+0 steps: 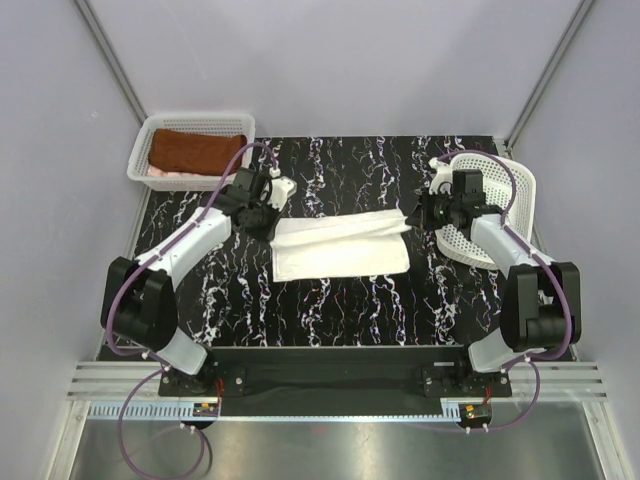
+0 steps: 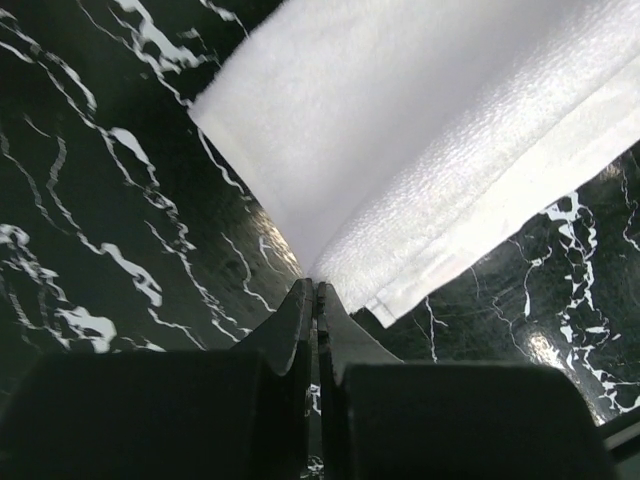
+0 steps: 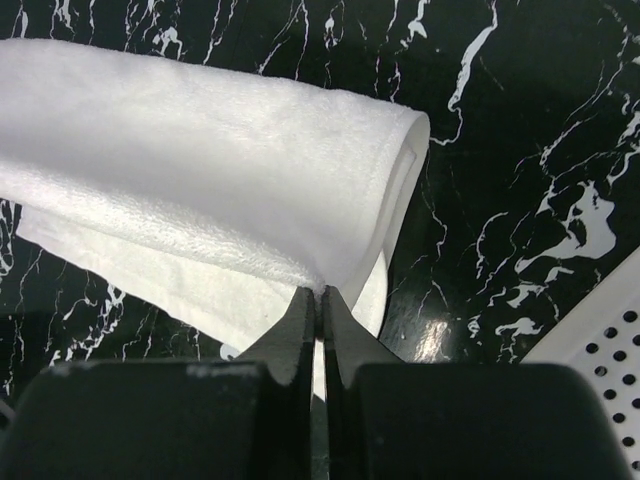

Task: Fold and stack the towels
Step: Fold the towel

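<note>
A white towel [image 1: 340,248] lies stretched across the middle of the black marbled table [image 1: 330,310], partly folded over itself. My left gripper [image 1: 268,222] is shut on its far left corner, and in the left wrist view the white towel [image 2: 420,150] runs up from the pinched tips of my left gripper [image 2: 316,290]. My right gripper [image 1: 416,214] is shut on the far right corner; the right wrist view shows the folded white towel [image 3: 200,170] held at the tips of my right gripper [image 3: 320,292]. A rust-brown towel [image 1: 195,152] lies on a pale pink towel [image 1: 165,174] in the back-left basket.
A white mesh basket [image 1: 191,128] stands at the back left corner. A second white mesh basket [image 1: 495,205] stands upright at the right, under my right arm, and its edge [image 3: 600,340] shows in the right wrist view.
</note>
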### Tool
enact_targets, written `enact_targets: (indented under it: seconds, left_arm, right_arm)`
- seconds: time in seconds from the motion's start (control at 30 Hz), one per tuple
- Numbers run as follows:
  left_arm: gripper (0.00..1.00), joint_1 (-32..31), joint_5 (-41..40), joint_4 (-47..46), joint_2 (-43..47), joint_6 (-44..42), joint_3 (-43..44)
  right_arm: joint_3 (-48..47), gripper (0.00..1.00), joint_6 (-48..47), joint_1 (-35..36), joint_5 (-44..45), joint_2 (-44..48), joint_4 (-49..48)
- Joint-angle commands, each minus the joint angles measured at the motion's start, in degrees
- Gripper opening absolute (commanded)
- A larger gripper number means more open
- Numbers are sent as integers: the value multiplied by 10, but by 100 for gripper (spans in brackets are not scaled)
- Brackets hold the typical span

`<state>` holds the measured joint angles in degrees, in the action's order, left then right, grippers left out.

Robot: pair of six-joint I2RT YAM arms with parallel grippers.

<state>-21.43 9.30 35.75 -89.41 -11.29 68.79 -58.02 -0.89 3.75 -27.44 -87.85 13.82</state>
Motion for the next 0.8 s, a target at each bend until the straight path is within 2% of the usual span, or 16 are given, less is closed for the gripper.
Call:
enact_targets:
  seconds: [0.0, 0.2, 0.3, 0.33, 0.37, 0.47, 0.5, 0.57, 0.63, 0.77]
  left_arm:
    - [2, 0, 5, -23, 31, 18, -33]
    - [7, -9, 19, -24, 20, 31, -52]
    - [9, -15, 11, -8, 15, 43, -49]
    - [11, -16, 8, 12, 16, 48, -45]
    - [17, -18, -7, 21, 18, 50, -38]
    - [25, -20, -25, 50, 36, 55, -28]
    - [33, -19, -33, 49, 46, 60, -27]
    - [37, -19, -36, 49, 68, 81, -25]
    - [47, -20, -35, 43, 71, 111, -19]
    - [48, -20, -43, 23, 46, 197, -25]
  right_arm:
    - [11, 5, 28, -5, 21, 32, 4]
    - [21, 19, 53, -4, 20, 13, 61]
    - [25, 36, 71, -3, 8, 22, 93]
    - [17, 48, 77, -3, 1, 27, 103]
    - [11, 52, 83, -3, -8, 31, 117]
    - [-27, 55, 106, -3, -27, 42, 177]
    - [-34, 55, 110, -3, -29, 48, 199]
    - [-54, 56, 116, -3, -6, 52, 217]
    - [-68, 56, 123, -3, 26, 49, 226]
    - [-90, 55, 160, 6, 77, 23, 234]
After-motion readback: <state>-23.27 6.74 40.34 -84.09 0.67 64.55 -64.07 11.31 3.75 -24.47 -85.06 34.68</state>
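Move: My closed fingers still pinch the white towel's two folded-over corners. From my left hand, the near left corner lying on the table is about 5 cm back, 1 cm right and 8 cm below; from my right hand, the near right corner is some 6 cm back, level sideways and equally low. The towel's crease lies about 13 cm ahead of my left hand and 11 ahead of my right. The empty basket sits some 20 cm right of my right hand and 10 farther out. I draw both hands back and down together, about 5 cm, bringing the held edge over the towel's near hem, then let the corners go, my right fingers spreading sooner and both ending about half open. My right wrist tips nearly 20 degrees more downward. Once released, I lift both empty hands a few centimetres, the right also easing forward a little. ##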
